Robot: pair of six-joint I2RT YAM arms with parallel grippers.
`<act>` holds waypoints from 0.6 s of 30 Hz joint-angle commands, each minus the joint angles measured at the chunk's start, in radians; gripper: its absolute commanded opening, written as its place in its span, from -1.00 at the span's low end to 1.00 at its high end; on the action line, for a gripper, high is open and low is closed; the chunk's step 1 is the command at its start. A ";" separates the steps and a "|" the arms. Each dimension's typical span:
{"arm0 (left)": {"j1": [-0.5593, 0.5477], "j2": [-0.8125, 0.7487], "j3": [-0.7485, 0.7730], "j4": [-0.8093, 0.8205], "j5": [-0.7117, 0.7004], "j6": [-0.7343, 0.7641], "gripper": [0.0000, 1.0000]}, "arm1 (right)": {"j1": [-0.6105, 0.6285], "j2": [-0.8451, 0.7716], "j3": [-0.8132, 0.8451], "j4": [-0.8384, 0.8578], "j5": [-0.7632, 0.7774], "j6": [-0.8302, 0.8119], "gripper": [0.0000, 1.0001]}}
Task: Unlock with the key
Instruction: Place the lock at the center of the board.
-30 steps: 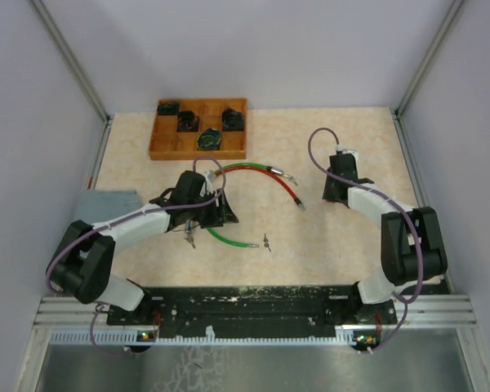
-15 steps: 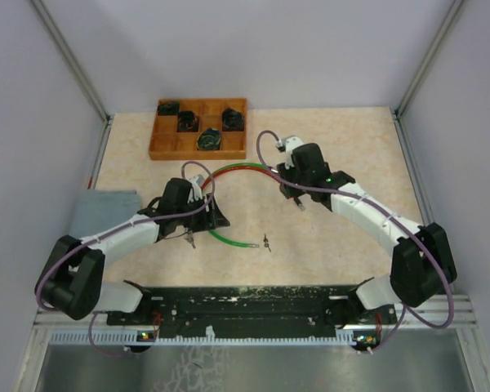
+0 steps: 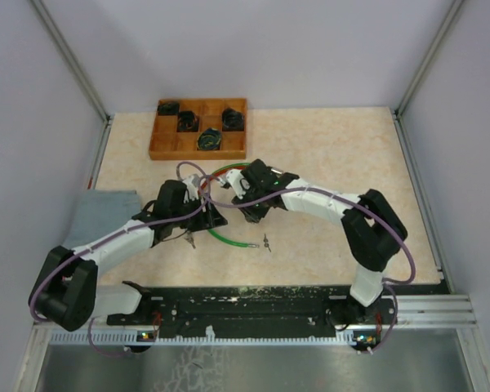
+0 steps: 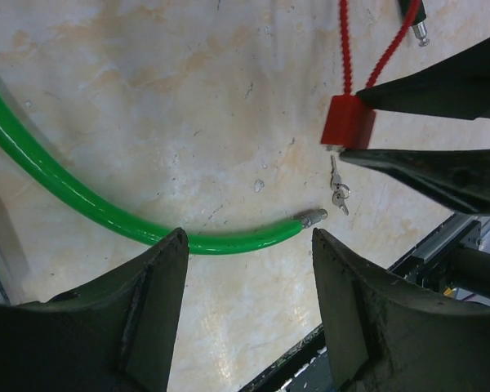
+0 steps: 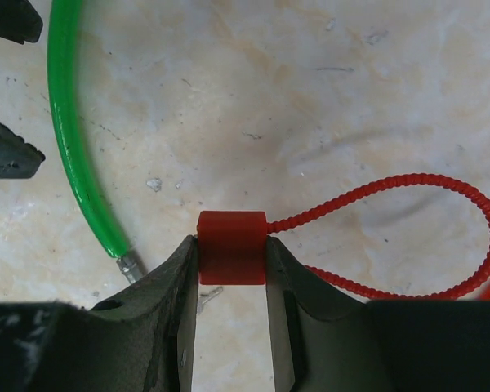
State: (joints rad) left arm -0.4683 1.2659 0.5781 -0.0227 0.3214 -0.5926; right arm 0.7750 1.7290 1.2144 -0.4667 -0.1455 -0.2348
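Note:
My right gripper [image 5: 232, 245] is shut on the red lock body [image 5: 233, 233], a small red block, and holds it just above the table. The lock's red coiled cable [image 5: 441, 184] loops away to the right. A small key [image 5: 209, 295] lies on the table under the lock, also seen as key [image 4: 339, 194] and key [image 3: 266, 242]. A second key [image 3: 190, 239] lies by the left arm. My left gripper [image 4: 249, 241] is open with nothing between its fingers, over the green cable [image 4: 106, 220], close to the left of the right gripper [image 3: 243, 204].
A wooden compartment tray [image 3: 167, 143] with dark parts stands at the back left. A grey pad [image 3: 106, 208] lies at the left edge. The green cable's metal tip [image 4: 313, 217] points toward the key. The black base rail [image 3: 253, 306] runs along the near edge.
My right arm has swung from the right side of the table to the middle, beside the left gripper. The left gripper has drawn slightly back and left.

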 commanded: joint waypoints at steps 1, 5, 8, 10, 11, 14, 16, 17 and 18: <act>0.008 -0.023 -0.010 0.020 -0.017 0.017 0.34 | 0.037 0.069 0.084 -0.016 -0.018 -0.068 -0.55; 0.008 -0.023 -0.012 0.023 -0.017 0.016 0.35 | 0.067 0.102 0.099 -0.025 0.029 -0.086 -0.32; 0.009 -0.022 -0.014 0.024 -0.016 0.016 0.35 | 0.068 0.092 0.107 -0.040 0.059 -0.071 -0.04; 0.010 -0.021 -0.015 0.026 -0.016 0.016 0.35 | 0.068 0.063 0.104 -0.045 0.080 -0.050 0.09; 0.010 -0.020 -0.015 0.027 -0.016 0.017 0.34 | 0.068 0.042 0.099 -0.045 0.089 -0.034 0.13; 0.010 -0.016 -0.015 0.029 -0.010 0.017 0.35 | 0.068 -0.039 0.054 -0.012 0.124 0.019 0.18; 0.010 -0.013 -0.014 0.032 -0.004 0.016 0.35 | 0.063 -0.068 0.025 -0.012 0.185 0.079 0.18; 0.011 -0.011 -0.014 0.034 0.000 0.018 0.35 | 0.056 -0.104 0.008 -0.019 0.219 0.110 0.17; 0.010 -0.009 -0.013 0.035 0.006 0.018 0.35 | 0.048 -0.119 -0.010 -0.028 0.250 0.138 0.17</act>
State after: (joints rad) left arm -0.4583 1.2613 0.5682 -0.0208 0.3046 -0.5926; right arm 0.8288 1.7355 1.2423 -0.5076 -0.0196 -0.2108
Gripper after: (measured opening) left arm 0.674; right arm 0.588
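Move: The spot for the red lock, held in the right fingers, is almost straight below that hand: about 4 cm down, 1 cm back and 1 cm left. The key lies about 6 cm back and 3 cm right of the hand, the green hose's tip about 6 cm back and 1 cm left, both some 5 cm below. From the left hand the lock's spot is roughly 10 cm to the right, level with it in reach and 4 cm lower. Down about 3.5 cm, easing a little back and left, the right hand brings the red lock to the bare board beyond the key and the green hose's tip. Near the bottom its fingers start opening, let go of the lock on both sides, and the hand lifts straight off by about as much, fingers now well apart. ##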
